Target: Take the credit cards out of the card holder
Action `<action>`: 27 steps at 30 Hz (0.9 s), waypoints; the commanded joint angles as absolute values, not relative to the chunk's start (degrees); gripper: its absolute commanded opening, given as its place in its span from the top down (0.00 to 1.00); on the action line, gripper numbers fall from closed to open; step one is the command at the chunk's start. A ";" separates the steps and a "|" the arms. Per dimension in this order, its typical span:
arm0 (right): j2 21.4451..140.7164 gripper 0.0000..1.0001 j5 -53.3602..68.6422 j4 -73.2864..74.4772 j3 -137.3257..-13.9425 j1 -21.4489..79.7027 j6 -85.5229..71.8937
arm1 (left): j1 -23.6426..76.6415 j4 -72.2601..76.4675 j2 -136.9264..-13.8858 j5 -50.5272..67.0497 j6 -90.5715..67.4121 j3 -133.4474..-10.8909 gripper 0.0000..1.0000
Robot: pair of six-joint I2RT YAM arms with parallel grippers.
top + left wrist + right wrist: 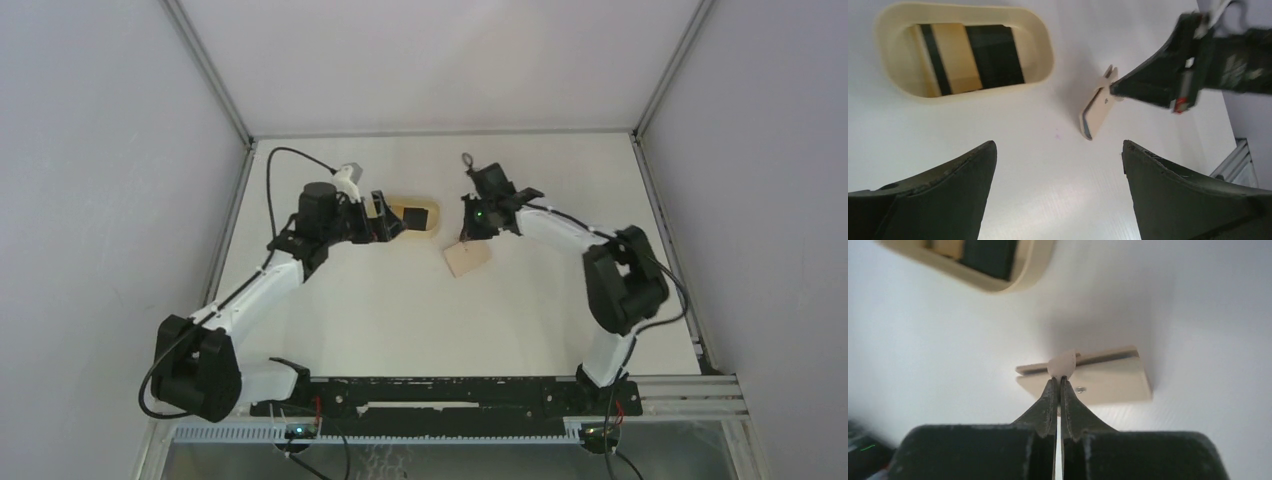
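Note:
The tan card holder (466, 260) is near the middle of the table, closed, with a blue edge showing in the left wrist view (1098, 111). My right gripper (1058, 380) is shut on its short closure tab (1062, 364), beside the small metal snap dot (1080, 389). In the left wrist view the tab end looks tilted up under the right gripper (1115, 90). My left gripper (1058, 146) is open and holds nothing, a short way from the holder. Two cards, one tan (955, 57) and one dark (995, 55), lie in the oval tray (1044, 47).
The oval light-wood tray (437, 215) stands left of the holder, right by my left gripper (395, 222); its rim (1034, 260) also shows at the top of the right wrist view. Grey walls enclose the table on three sides.

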State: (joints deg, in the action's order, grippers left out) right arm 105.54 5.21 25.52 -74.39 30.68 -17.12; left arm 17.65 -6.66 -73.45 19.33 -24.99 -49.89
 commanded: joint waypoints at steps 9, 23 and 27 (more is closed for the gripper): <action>87.14 1.00 34.32 -12.06 -48.69 26.72 -90.89 | 28.72 18.19 -73.16 8.76 -33.79 -35.74 0.00; 76.96 1.00 33.65 -9.67 -50.54 31.40 -94.04 | 29.42 33.14 -65.81 7.24 -32.97 -22.90 0.00; 72.85 1.00 30.09 -6.26 -52.71 30.65 -92.65 | 29.44 45.41 -57.06 7.23 -34.19 -12.93 0.00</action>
State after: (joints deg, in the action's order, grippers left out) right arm 77.19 32.75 -6.52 -48.42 30.92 -91.98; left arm 29.12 29.98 -64.86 7.62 -32.97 -19.81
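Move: The card holder, already pinched by its strap in the right fingers, has its middle about 2 cm back and 3 cm below the right hand. The open left gripper is some 14 cm to the right hand's left, 2 cm back and 10 cm higher. From the left hand the holder lies level ahead, about 14 cm right and 14 cm down; the tray is 8 cm ahead, 3 cm right and 16 cm down. Right hand lifts the pinched card holder some 17 cm, rolling back-left towards the open left hand, sinking back. ##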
